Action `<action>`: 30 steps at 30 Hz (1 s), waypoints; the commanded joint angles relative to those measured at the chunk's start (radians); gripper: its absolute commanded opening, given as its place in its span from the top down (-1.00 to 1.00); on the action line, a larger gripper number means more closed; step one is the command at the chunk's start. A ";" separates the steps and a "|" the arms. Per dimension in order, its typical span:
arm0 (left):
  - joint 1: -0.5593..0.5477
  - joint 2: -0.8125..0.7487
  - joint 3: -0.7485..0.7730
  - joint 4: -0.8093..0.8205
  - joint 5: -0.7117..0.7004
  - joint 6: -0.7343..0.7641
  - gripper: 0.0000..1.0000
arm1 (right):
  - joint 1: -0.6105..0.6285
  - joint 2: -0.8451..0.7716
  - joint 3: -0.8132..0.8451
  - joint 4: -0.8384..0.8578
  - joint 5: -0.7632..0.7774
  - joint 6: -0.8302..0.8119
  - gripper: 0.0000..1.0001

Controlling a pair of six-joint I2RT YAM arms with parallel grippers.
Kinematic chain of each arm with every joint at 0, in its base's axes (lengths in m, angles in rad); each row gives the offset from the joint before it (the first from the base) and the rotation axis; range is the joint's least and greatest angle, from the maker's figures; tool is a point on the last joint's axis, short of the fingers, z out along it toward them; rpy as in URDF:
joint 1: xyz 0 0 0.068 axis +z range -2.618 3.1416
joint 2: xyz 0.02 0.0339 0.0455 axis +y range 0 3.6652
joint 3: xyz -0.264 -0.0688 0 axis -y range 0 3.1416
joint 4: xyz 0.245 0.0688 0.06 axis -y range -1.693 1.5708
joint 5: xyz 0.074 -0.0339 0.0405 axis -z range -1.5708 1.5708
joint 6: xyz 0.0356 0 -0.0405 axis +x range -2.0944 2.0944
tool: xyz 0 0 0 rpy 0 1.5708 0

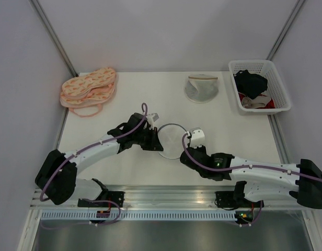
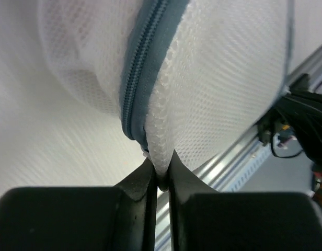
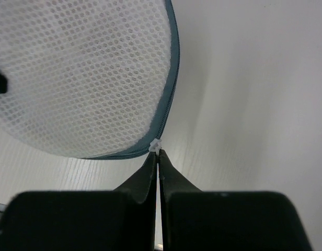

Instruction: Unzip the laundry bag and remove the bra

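Note:
The laundry bag (image 1: 171,139), a round white mesh dome with a dark hoop rim, lies at the table's middle between both grippers. My left gripper (image 1: 154,140) is at its left edge; in the left wrist view it (image 2: 161,175) is shut on a fold of the bag's mesh (image 2: 203,78) beside the blue-grey zipper (image 2: 142,68). My right gripper (image 1: 186,140) is at the bag's right edge; in the right wrist view it (image 3: 158,155) is shut on the small white zipper pull (image 3: 156,146) at the bag's rim (image 3: 174,63). The zipper looks closed. The pale pink bra is not visible.
A stack of peach-orange patterned bras (image 1: 89,88) lies at the back left. A greyer round mesh bag with a beige band (image 1: 201,88) lies at the back centre. A white basket (image 1: 278,94) with dark and red clothes stands at the back right.

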 commanded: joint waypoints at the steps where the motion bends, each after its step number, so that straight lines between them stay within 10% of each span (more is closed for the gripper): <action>1: 0.013 0.097 0.073 -0.101 -0.122 0.138 0.70 | -0.003 -0.020 -0.008 0.005 0.007 -0.033 0.99; 5: 0.046 0.155 0.130 0.016 -0.162 0.098 -0.39 | -0.002 0.015 -0.028 0.074 -0.073 -0.040 0.99; 8: 0.079 0.141 0.168 0.059 -0.203 0.003 -0.71 | -0.003 0.055 -0.033 0.116 -0.114 -0.031 0.99; 22: 0.031 -0.374 -0.428 0.381 -0.091 -0.578 -0.96 | -0.003 0.095 -0.035 0.508 -0.463 -0.149 0.99; 30: 0.027 -0.342 -0.585 0.750 -0.128 -0.772 -0.99 | -0.005 0.201 0.015 0.525 -0.532 -0.182 0.99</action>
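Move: The laundry bag's middle lies about 7 cm left of the right hand, 3 cm ahead and 3 cm lower; this hand already pinches the zip pull. From the left hand, still gripping the bag's rim by the zip, the bag's middle is some 6 cm right, 3 cm ahead and 3 cm below. A second mesh bag lies roughly 29 cm ahead of the right hand, 6 cm to its right and 8 cm below. Left hand opens wide off the bag, looping forward then back, while right drags the pinched pull 12 cm left. ##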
